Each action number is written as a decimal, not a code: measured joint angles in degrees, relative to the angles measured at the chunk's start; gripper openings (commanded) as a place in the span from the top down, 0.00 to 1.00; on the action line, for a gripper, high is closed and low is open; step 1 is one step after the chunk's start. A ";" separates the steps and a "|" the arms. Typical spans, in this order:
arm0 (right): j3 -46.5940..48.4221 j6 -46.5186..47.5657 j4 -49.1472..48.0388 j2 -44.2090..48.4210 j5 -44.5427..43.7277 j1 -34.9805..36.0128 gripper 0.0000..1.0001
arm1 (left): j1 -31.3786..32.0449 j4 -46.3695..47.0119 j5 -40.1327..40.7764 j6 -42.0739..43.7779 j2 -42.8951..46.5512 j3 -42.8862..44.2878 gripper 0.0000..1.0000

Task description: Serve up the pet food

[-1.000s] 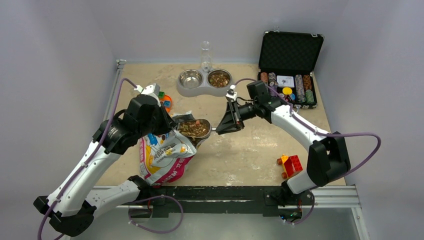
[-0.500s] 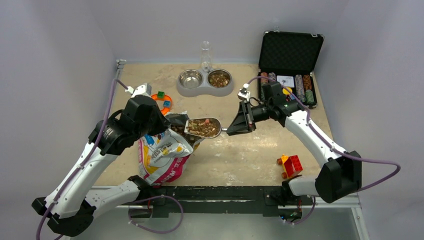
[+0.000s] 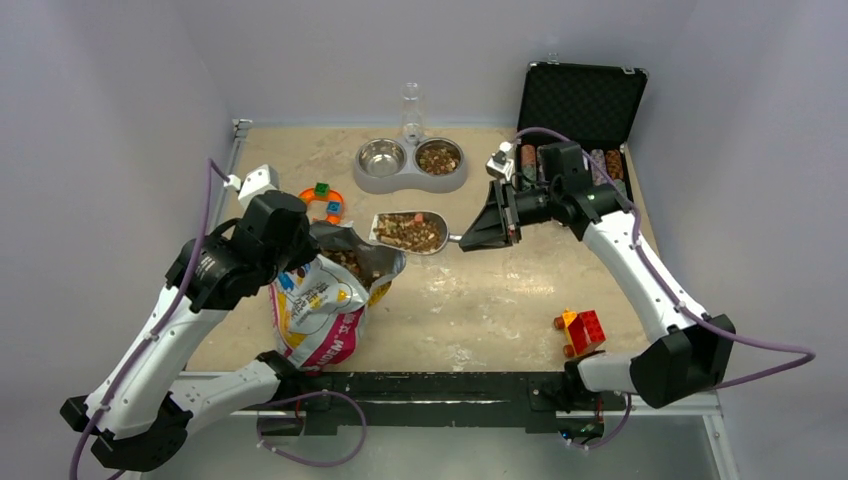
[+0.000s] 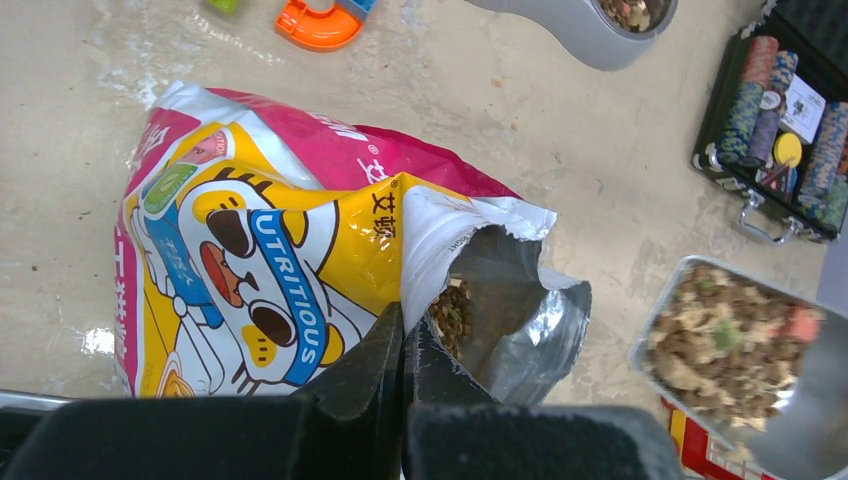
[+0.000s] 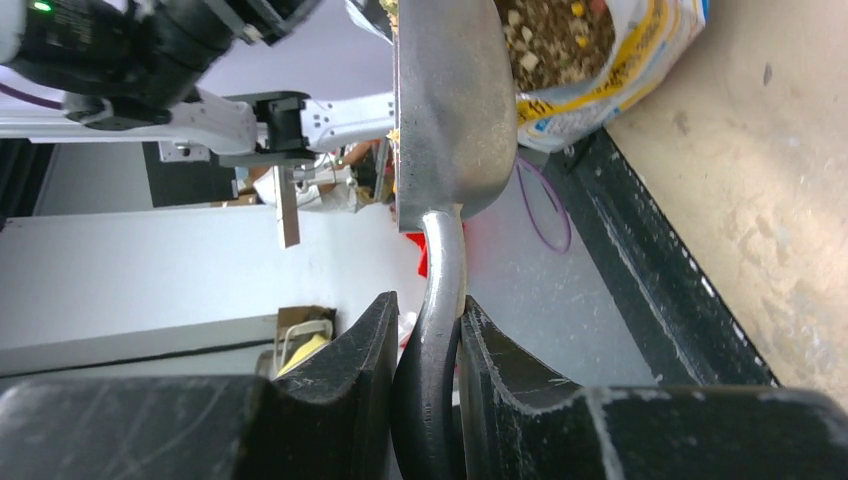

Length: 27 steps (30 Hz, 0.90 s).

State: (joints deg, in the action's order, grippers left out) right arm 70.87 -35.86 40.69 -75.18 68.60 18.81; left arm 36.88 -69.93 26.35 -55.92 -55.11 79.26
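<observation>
A metal scoop (image 3: pixel 408 231) heaped with brown pet food (image 3: pixel 402 236) hangs level above the table, just right of the bag mouth. My right gripper (image 3: pixel 478 238) is shut on the scoop's handle (image 5: pixel 440 290), with the scoop's underside (image 5: pixel 450 110) facing the wrist camera. The printed foil bag (image 3: pixel 320 300) stands open with more pet food (image 4: pixel 450 315) inside. My left gripper (image 4: pixel 405 325) is shut on the bag's torn rim. The grey double bowl (image 3: pixel 410 182) sits at the back: its left basin (image 3: pixel 381 157) is empty, its right basin (image 3: pixel 439 157) holds kibble.
An open black case (image 3: pixel 575 105) with stacked poker chips stands back right, close behind my right arm. A clear bottle (image 3: pixel 411 110) rises behind the bowl. An orange toy (image 3: pixel 325 200) lies left of the scoop. Red and yellow bricks (image 3: pixel 580 330) sit front right.
My right gripper has drawn the loaded scoop out of the bag and carried it right and toward the back. The left arm has shifted left, and the bag stands more upright.
</observation>
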 measured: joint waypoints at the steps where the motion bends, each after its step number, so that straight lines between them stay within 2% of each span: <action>1: 1.31 -0.17 0.07 -0.28 0.15 -0.33 1.00 | 0.00 -0.31 0.74 -0.15 0.02 0.04 1.00; 7: 10.73 -3.56 -1.33 -5.29 1.01 -2.64 1.00 | 0.00 -0.66 2.56 0.09 0.31 0.04 1.00; 14: 19.21 -12.76 -8.50 -17.18 -1.29 -5.18 1.00 | 0.00 0.61 0.55 5.05 0.55 0.04 1.00; 20: 27.39 -19.52 -12.59 -30.42 -7.43 -5.84 1.00 | 0.00 0.57 -0.02 7.52 2.80 -0.52 1.00; 27: 32.94 -23.91 -12.04 -41.11 -16.92 -5.79 1.00 | -0.07 0.48 0.55 7.50 6.56 -2.32 1.00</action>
State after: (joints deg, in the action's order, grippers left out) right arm 103.81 -59.77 28.64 -116.29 51.68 13.02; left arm 36.82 -69.45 26.89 -48.42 -48.56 76.95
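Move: The empty left bowl, where the held, loaded scoop is bound, lies about 37 cm ahead of the right gripper, 17 cm to its left and 27 cm lower. The filled right bowl is as far ahead but only 4 cm left; the glass bottle stands some 9 cm beyond it and 6 cm farther left. The bag mouth is 19 cm left, 2 cm ahead. From the left gripper, the empty bowl is roughly 35 cm ahead, 8 cm right. Carry the loaded scoop away from the bag with the right gripper, keeping its grip on the handle: lift about 4 cm, then sweep forward some 25 cm towards the empty left bowl, sinking about 11 cm from the top of the arc while turning the hand clockwise roughly 25 degrees. Keep the left fingers shut on the bag's rim, easing it slightly left and back. ##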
